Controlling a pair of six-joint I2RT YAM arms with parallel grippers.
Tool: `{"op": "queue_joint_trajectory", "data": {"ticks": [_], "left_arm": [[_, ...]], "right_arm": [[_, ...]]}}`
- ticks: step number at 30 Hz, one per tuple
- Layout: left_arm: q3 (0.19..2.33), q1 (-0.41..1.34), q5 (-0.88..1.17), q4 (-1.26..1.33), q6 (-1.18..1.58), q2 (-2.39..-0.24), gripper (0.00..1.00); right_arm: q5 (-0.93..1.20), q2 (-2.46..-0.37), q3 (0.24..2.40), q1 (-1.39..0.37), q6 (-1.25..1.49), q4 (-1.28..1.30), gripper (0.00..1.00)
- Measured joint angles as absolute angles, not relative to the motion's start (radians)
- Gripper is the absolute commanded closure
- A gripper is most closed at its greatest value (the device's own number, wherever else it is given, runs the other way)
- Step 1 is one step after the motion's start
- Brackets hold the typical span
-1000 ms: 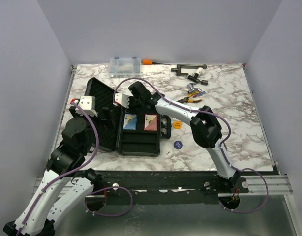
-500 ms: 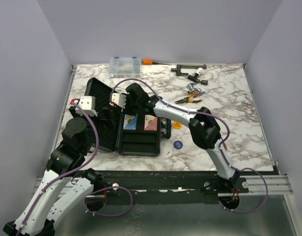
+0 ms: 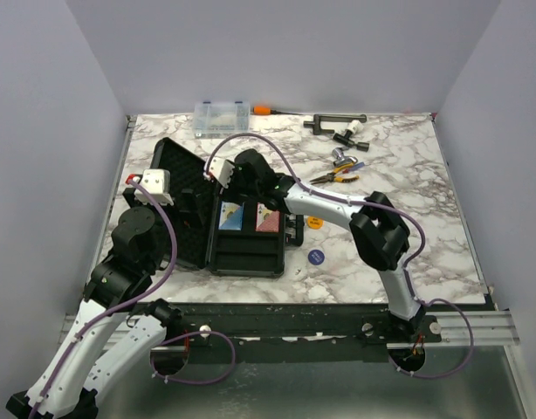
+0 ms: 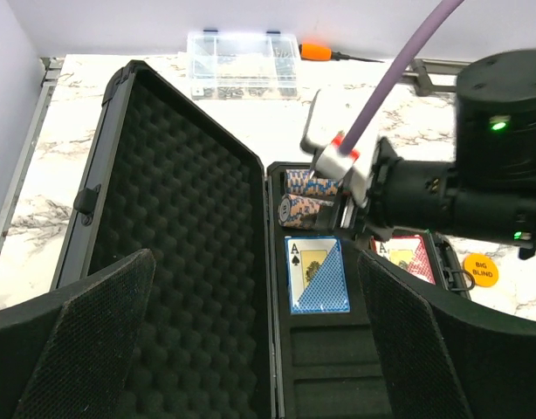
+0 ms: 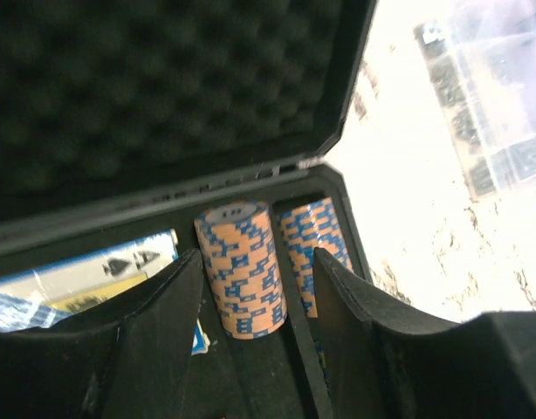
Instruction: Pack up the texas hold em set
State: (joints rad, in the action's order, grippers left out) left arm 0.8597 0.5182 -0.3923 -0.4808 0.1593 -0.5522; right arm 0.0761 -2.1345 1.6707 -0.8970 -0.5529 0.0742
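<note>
The black case [image 3: 244,254] lies open, its foam lid [image 3: 175,175] folded back to the left. A blue deck [image 3: 230,216] and a red deck [image 3: 267,217] sit in the base. Two brownish chip rolls [image 5: 242,266] [image 5: 313,253] lie in the slots at the far end. My right gripper [image 5: 257,262] is open and straddles the nearer roll, with a gap on its right side. My left gripper [image 4: 255,279] hangs wide open above the lid and holds nothing. An orange disc [image 3: 314,222] and a blue disc [image 3: 316,257] lie on the table right of the case.
A clear organiser box [image 3: 222,118] stands at the back edge, with an orange-handled tool [image 3: 263,110] beside it. Yellow-handled pliers [image 3: 335,178] and a black clamp [image 3: 336,122] lie at the back right. A small white piece [image 3: 300,274] rests near the case's front corner.
My right gripper's jaws have widened off the chip roll, which now lies in its slot. The right arm's elbow has swung to the right. The left arm has not moved.
</note>
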Motion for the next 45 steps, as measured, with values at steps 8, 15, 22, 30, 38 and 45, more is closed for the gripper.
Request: {"op": "queue_joint_trajectory", "data": {"ticks": [8,15,22,30,38,45], "left_arm": [[0.860,0.517,-0.394,-0.480,0.159,-0.554,0.02],[0.860,0.517,-0.394,-0.480,0.159,-0.554,0.02],[0.860,0.517,-0.394,-0.480,0.159,-0.553,0.02],[0.860,0.516,-0.394,-0.480,0.159,-0.553,0.02],[0.860,0.516,-0.394,-0.480,0.159,-0.553,0.02],[0.860,0.516,-0.394,-0.480,0.159,-0.553,0.02]], "right_arm": [[0.049,-2.075,1.659,-0.898,-0.238,-0.121,0.99],[0.046,-2.096,1.730,-0.897,-0.007,-0.116,0.99],[0.048,-2.145,1.801,-0.898,0.168,-0.062,0.99],[0.019,-2.218,1.822,-0.898,0.306,0.043,1.00],[-0.038,-2.226,1.763,-0.898,0.349,0.070,0.99],[-0.070,-2.226,1.732,-0.904,0.348,0.091,0.99]]}}
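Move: The nearer orange-and-blue chip roll lies about 3 cm below the right hand and 1 cm ahead, level with it sideways. The second orange-and-blue roll is some 4 cm beyond that roll; the blue card deck sits about 7 cm behind that roll and 1 cm to its right, the red deck another 10 cm right of the blue one. From the left hand the nearer roll is roughly 16 cm ahead, 11 cm right and 22 cm below. Closed fingertips end up against the back-left end of the nearer chip roll, which the right hand had just been straddling half open. To get there the hand lifts off about 9 cm, drifting left as the fingers shut fully, then drops some 12 cm and eases back right, the wrist rolling about 50 degrees clockwise as seen from behind the hand. ##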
